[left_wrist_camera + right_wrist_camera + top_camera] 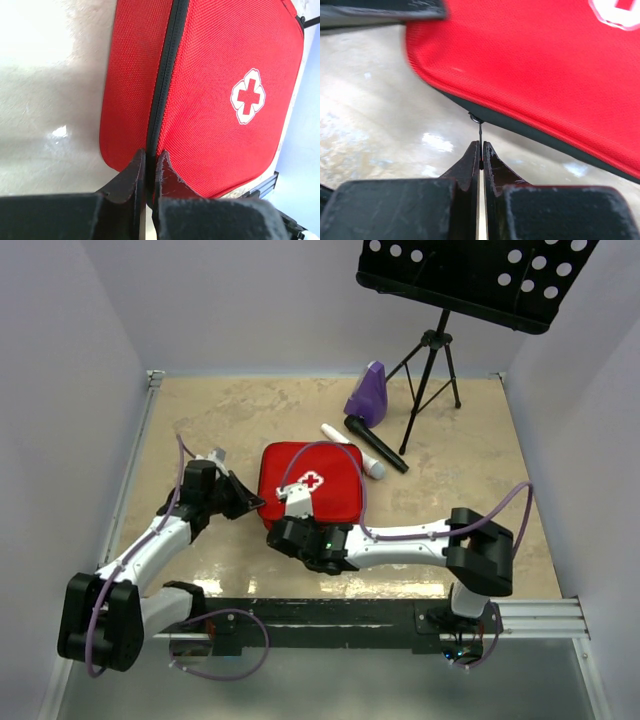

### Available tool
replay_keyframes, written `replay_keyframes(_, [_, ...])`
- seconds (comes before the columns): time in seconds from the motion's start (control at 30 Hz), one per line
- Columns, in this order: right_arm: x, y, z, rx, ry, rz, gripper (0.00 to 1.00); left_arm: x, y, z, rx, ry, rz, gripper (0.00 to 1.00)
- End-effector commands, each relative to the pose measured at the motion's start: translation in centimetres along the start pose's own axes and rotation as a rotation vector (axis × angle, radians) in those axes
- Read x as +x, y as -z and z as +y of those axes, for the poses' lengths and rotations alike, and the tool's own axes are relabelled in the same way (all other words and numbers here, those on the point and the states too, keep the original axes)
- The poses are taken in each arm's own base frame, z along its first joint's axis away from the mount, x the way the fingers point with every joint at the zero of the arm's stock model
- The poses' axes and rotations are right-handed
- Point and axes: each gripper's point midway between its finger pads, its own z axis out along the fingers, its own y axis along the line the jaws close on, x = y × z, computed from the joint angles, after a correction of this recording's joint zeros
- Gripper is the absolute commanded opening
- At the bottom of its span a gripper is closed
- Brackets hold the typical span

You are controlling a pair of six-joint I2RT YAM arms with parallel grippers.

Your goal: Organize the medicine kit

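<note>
The red medicine kit (318, 472) lies closed on the table, white cross (248, 96) facing up. My left gripper (257, 502) is at the kit's left near corner. In the left wrist view this gripper (149, 156) is shut on the black zip band (163, 75) that runs round the kit's (220, 60) side. My right gripper (279, 531) sits at the near edge. In the right wrist view it (481, 146) is shut on the thin metal zip pull (480, 131) that hangs from the kit's (545, 60) black seam.
Behind the kit lie a black microphone (377, 443) and a white tube (353, 450). A purple metronome (367, 394) stands at the back beside a music stand's tripod (430, 380). White walls close in the table on three sides.
</note>
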Motion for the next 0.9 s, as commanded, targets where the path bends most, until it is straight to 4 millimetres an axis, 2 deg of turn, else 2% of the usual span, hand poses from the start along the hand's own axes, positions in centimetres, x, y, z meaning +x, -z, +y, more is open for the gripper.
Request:
replay_keyframes(0.0, [2.4, 1.6, -4.6, 0.073, -0.033, 0.072, 0.0, -2.2, -1.3, 2.2, -0.102, -0.019, -0.077, 0.0])
replay_keyframes(0.13, [2.7, 2.5, -7.8, 0.119, -0.092, 0.078, 0.0, -3.2, -1.5, 3.6, -0.144, -0.004, -0.095, 0.0])
replay_keyframes(0.33, [3.0, 3.5, -10.6, 0.145, -0.161, 0.088, 0.0, -6.0, -0.3, 6.9, -0.207, 0.039, -0.132, 0.0])
replay_keyframes(0.47, [4.3, 3.4, -11.1, 0.14, -0.188, 0.116, 0.0, -7.8, -0.1, 7.8, -0.228, 0.04, -0.154, 0.0])
replay_keyframes(0.6, [4.7, 3.2, -10.0, 0.083, -0.169, 0.129, 0.0, -10.0, -0.7, 7.5, -0.208, 0.055, -0.178, 0.0])
replay_keyframes(0.63, [4.7, 3.4, -9.2, 0.062, -0.157, 0.129, 0.0, -10.3, -0.8, 7.0, -0.192, 0.051, -0.167, 0.09])
replay_keyframes(0.67, [4.9, 3.6, -8.5, 0.047, -0.136, 0.131, 0.0, -10.8, -0.7, 6.4, -0.176, 0.044, -0.156, 0.23])
replay_keyframes(0.73, [4.8, 3.8, -7.2, 0.039, -0.088, 0.114, 0.0, -11.7, 0.1, 5.1, -0.161, 0.025, -0.17, 0.57])
replay_keyframes(0.77, [4.6, 3.6, -6.3, 0.038, -0.065, 0.111, 0.0, -12.4, 1.2, 4.2, -0.151, 0.01, -0.209, 0.68])
replay_keyframes(0.87, [3.8, 2.9, -3.8, 0.002, -0.016, 0.093, 0.0, -12.3, 3.7, 2.6, -0.124, -0.002, -0.262, 0.89])
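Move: The right hand already grips the zipper pull on the medicine kit's near side; the kit's near right corner lies about 19 cm to its right, level with it, the kit's middle 10 cm ahead and 7 cm right. The white tube is some 18 cm ahead and 18 cm right. The left hand still pinches the kit's left edge by the near corner, the kit's middle 5 cm ahead, 12 cm right and 2 cm below. Right hand draws the zipper pull 10 cm right, then slightly back-left; left drags the corner forward-left, then opens. ##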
